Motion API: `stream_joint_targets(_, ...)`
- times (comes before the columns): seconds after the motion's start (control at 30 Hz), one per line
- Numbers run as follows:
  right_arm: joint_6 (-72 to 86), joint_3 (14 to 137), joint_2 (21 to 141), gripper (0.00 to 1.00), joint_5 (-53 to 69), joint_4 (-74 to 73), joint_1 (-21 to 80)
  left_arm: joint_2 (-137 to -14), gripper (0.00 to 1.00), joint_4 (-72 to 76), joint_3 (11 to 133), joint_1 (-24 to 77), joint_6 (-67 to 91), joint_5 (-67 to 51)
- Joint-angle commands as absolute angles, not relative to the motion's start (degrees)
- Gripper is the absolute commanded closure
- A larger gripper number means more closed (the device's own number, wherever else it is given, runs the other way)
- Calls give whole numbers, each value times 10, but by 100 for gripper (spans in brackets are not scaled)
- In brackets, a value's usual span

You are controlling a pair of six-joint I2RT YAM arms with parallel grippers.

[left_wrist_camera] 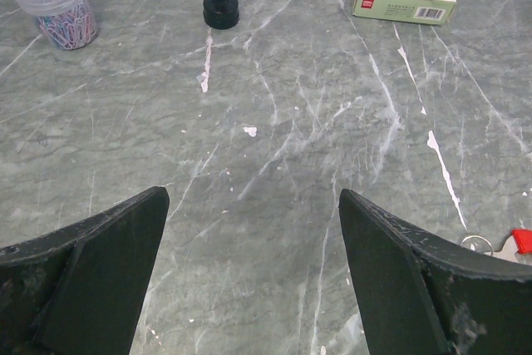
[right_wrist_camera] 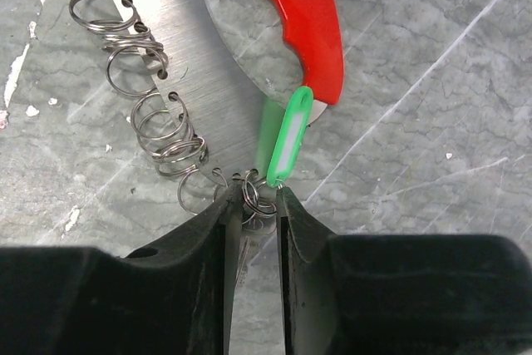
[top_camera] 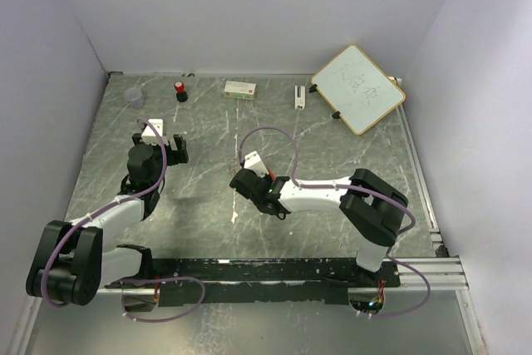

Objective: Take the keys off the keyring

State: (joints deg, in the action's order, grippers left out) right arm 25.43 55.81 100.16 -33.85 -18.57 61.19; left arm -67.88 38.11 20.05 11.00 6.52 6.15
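Note:
In the right wrist view a curved red handle (right_wrist_camera: pixel 312 22) and a small bright green key (right_wrist_camera: pixel 287 135) tag lie on the grey marble table. The tag hangs from the keyring (right_wrist_camera: pixel 158 122), a bunch of silver wire rings along a flat silver strip. My right gripper (right_wrist_camera: pixel 258 197) is closing on the small rings at the end of the bunch, just below the green key tag. In the top view it (top_camera: pixel 243 179) is at mid table and hides the keyring. My left gripper (left_wrist_camera: pixel 253 197) is open and empty over bare table, left of the keyring (left_wrist_camera: pixel 478 244).
Along the back wall stand a clear jar of paper clips (top_camera: pixel 135 97), a red-handled little stamp (top_camera: pixel 179 90), a green and white box (top_camera: pixel 239 88), a small white item (top_camera: pixel 299 96) and a tilted whiteboard (top_camera: pixel 358 88). Walls close in the left, back and right.

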Motion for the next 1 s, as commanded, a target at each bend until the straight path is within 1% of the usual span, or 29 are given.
stream_joint_targets(0.0,247,560,1015,77,-356,-177,612,-679,5,399,203,113,73,51)
stream_joint_targets(0.1,245,556,1019,81,-355,-166,611,-679,5,400,202,114,73,50)
stream_joint_targets(0.27,242,562,1029,94,-351,-158,610,-681,5,399,204,114,73,47)
stream_joint_targets(0.4,232,579,1037,100,-360,-167,610,-684,5,398,205,113,72,46)
stream_joint_targets(0.53,215,604,1031,100,-388,-176,610,-682,5,398,205,114,71,47)
stream_joint_targets(0.73,180,630,982,100,-402,-156,611,-688,5,398,209,113,69,41)
stream_joint_targets(0.97,135,649,920,100,-392,-119,613,-682,5,411,209,114,57,-13)
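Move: The small ring tying the green tag and keys to the near corner of the red-handled metal plate lies right at the right fingertips, between the barely open pads. The green tag is about 3 cm ahead and 1 cm right of that hand; the red handle's middle is roughly 6 cm ahead and 1 cm right; the row of rings along the plate runs some 5 cm ahead and 5 cm left. From the left hand the small ring is about 12 cm back, 27 cm right and 12 cm below. The small ring at the plate's near corner is pinched as the right fingers, first almost in place and easing down a touch, close from a narrow gap to fully shut. Still shut, they then draw up and away from the table at growing speed, about 7.5 cm, while going some 3.5 cm forward and as much left, the fingertips tilting up roughly 10 degrees. ##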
